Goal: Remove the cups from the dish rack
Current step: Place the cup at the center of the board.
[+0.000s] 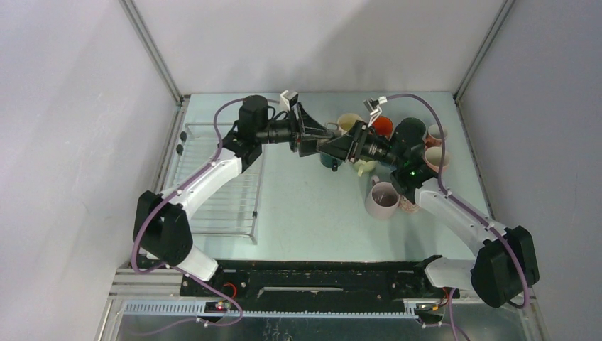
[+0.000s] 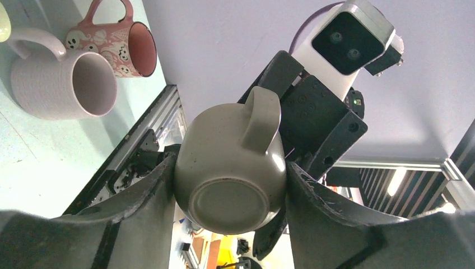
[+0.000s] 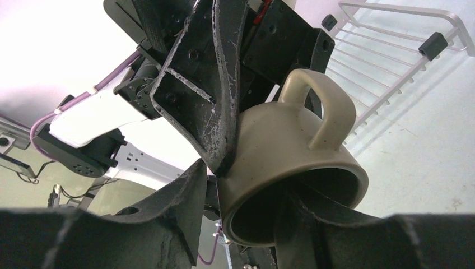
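Note:
A beige cup (image 2: 224, 140) hangs in the air above the table's middle, bottom toward the left wrist camera, and my left gripper (image 2: 229, 171) is shut on its sides. My right gripper (image 3: 246, 182) faces it, open. One of its fingers (image 3: 313, 224) reaches inside the cup (image 3: 280, 145), and the other stands outside the wall with a small gap. In the top view the two grippers, left (image 1: 318, 138) and right (image 1: 341, 147), meet nose to nose. The dish rack (image 1: 220, 213) lies at the left with no cup visible in it.
Cups stand on the table at the right: lilac-white (image 1: 384, 199), cream (image 1: 349, 122), orange (image 1: 384, 126), two pink ones (image 1: 434, 158), and a dark green one (image 1: 330, 162) under the grippers. The left wrist view shows the lilac mug (image 2: 61, 84) and a pink patterned mug (image 2: 120, 42).

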Controlling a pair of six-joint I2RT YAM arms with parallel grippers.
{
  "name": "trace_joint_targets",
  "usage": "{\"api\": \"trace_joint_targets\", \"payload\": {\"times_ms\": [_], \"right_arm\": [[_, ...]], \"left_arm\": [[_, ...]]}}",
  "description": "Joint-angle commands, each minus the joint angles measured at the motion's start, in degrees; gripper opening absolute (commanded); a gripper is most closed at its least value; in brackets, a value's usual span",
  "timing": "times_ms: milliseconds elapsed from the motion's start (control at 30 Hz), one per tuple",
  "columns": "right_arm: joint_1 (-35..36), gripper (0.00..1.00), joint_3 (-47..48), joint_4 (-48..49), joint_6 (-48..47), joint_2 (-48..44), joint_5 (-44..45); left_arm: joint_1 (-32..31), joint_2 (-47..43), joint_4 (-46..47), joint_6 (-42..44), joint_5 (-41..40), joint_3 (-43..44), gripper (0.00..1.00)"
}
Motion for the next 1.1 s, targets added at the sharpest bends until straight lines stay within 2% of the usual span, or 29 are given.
{"api": "trace_joint_targets", "payload": {"times_ms": [0,333,567,600,633,800,833,1000,1067], "right_arm": [[-1.05,0.49,-1.31,3.45,1.67,-2.66,-3.62],[-1.62,0.34,-2.17,3.84,1.58,-4.24,-4.73],[-1.56,0.0,-2.15,2.88,1.03,-4.64,-3.59],[-1.57,0.0,-2.17,2.37,0.7,-4.8,-3.19],[-1.56,0.0,-2.17,1.78,0.28,-4.96,-2.7],[-1.43,0.0,-1.25,-3.72,-3.04,-6.18,0.64],[-1.41,0.0,-0.83,-5.39,-3.99,-6.49,1.5],[-0.87,0.0,2.03,-16.54,-9.2,-7.36,6.1],[-0.41,0.0,3.61,-22.26,-11.43,-7.2,8.55]], "left_arm": [[-0.12,-0.82,5.82,-1.19,1.77,-1.16,0.0],[0.06,-0.8,7.69,-2.29,1.97,-2.1,0.0],[0.04,-0.86,8.1,-2.38,1.7,-2.19,0.0],[0.02,-0.82,8.08,-2.28,1.66,-2.14,0.04],[0.02,-1.0,8.09,-2.1,1.51,-2.1,0.13],[0.06,-1.7,6.37,-0.2,0.25,-1.64,0.92],[0.18,-1.97,4.39,1.3,-0.5,-1.26,0.99],[2.37,-4.74,-9.42,11.35,-6.9,0.45,1.0],[3.76,-6.18,-17.72,17.33,-12.03,1.76,1.0]]}}
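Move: The grey-brown cup hangs between the hands: its middle is about 4 cm left and 1 cm ahead of the right hand's point, at its height, and some 2 cm to the right of the left hand, which holds it. From the right hand, roughly 26 cm below, the teal mug stands 10 cm ahead and 2 cm right, the green mug 8 cm ahead and 13 cm right, the lavender mug 8 cm back and 18 cm right. Right fingers shut on the cup's wall, left fingers open, then the right hand sinks about 3 cm with it. ##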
